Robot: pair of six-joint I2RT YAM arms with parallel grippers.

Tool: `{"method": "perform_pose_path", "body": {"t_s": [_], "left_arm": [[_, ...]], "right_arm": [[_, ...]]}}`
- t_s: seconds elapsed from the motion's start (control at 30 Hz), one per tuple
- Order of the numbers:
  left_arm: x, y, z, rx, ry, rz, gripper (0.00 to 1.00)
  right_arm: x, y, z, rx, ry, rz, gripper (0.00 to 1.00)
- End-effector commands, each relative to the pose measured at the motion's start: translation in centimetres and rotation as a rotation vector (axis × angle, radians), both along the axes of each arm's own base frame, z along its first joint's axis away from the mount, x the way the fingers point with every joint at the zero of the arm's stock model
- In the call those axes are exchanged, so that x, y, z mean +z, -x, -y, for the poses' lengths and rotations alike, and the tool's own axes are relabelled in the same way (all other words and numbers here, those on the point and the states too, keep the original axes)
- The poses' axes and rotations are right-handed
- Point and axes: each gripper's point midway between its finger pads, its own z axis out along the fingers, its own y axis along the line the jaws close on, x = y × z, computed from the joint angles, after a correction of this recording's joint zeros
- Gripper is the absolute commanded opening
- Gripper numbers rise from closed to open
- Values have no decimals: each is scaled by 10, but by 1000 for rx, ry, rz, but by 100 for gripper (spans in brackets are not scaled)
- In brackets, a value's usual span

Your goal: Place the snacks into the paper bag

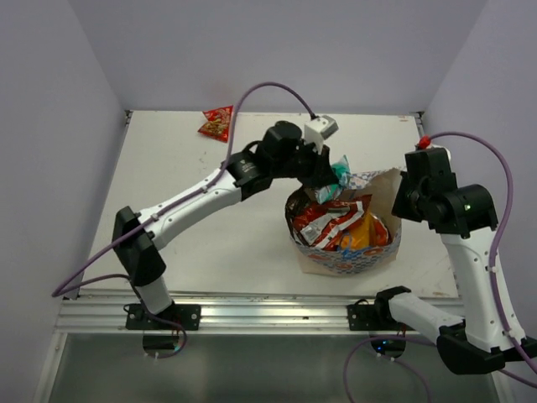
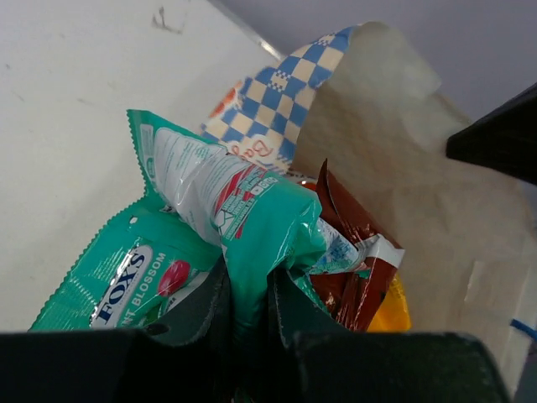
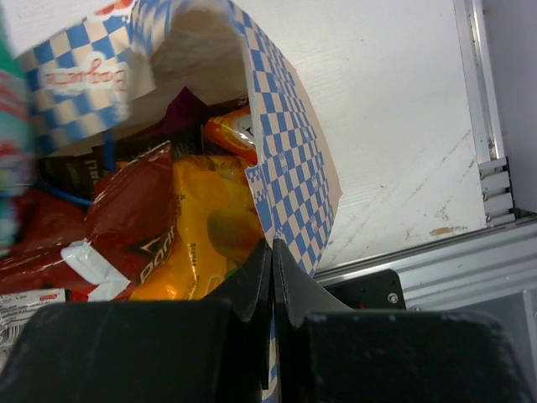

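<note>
My left gripper (image 1: 325, 180) (image 2: 250, 290) is shut on a teal packet (image 1: 339, 172) (image 2: 243, 210) printed "FOX'S", held over the far rim of the paper bag (image 1: 344, 262) (image 2: 294, 92). The bag stands open, with red-and-silver chip bags (image 1: 327, 222) and an orange-yellow packet (image 1: 369, 235) (image 3: 210, 227) inside. A brown packet (image 2: 357, 269), a red chip bag (image 3: 138, 227) and a purple one (image 3: 180, 109) also lie in it. My right gripper (image 1: 398, 195) (image 3: 273, 252) is shut on the bag's checkered right rim (image 3: 289, 159). A small red packet (image 1: 216, 123) lies on the table at the far left.
The white table (image 1: 210, 243) is walled on three sides. An aluminium rail (image 1: 268, 312) runs along its near edge, by the arm bases. The left arm's purple cable (image 1: 268, 86) arches above the table's back.
</note>
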Motion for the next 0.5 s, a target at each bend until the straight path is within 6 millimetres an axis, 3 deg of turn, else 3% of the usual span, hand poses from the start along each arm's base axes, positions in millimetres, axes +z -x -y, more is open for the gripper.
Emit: {"method": "perform_pose_path", "body": {"t_s": [0.0,0.03,0.2,0.43,0.47], "left_arm": [[-63,27,17,-58,-175,-74,0],[-68,44,25,-93,-195,-60,0],[-73,83,43,-180,-252,-14,0],[-5,133,57,-216,-170,116,0],[-13,137,56,-225,-200,98,0]], "right_arm": [[-5,26,1,25,-11,-65,0],[-5,26,1,25,-12,-62,0],[-6,29,3,24,-7,-61,0],[-8,35,6,27,8,-71,0],[-8,35,6,27,8,-71,0]]}}
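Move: The paper bag's open mouth is centred about 9 cm back and 3 cm to the right of the left hand, which already holds the green snack, with the rim some 5 cm lower. Inside, the red snack on top lies about 9 cm back and 12 cm down, and the orange snack about 12 cm back, 6 cm right and 15 cm down. The right hand keeps the bag's right rim, with the mouth's centre some 12 cm to its left and about level fore and aft. The left hand, still gripping the green snack, first dips steeply some 7 cm into the mouth of the paper bag, then sweeps back over the snacks inside and a little to the right towards the right hand, about 11 cm back in all, easing up a couple of centimetres. Its left side rolls up and it swings clockwise, each a bit over 10 degrees, with the fingers staying closed, while the right hand keeps its pinch on the bag's right rim and gives way back only about a centimetre. ##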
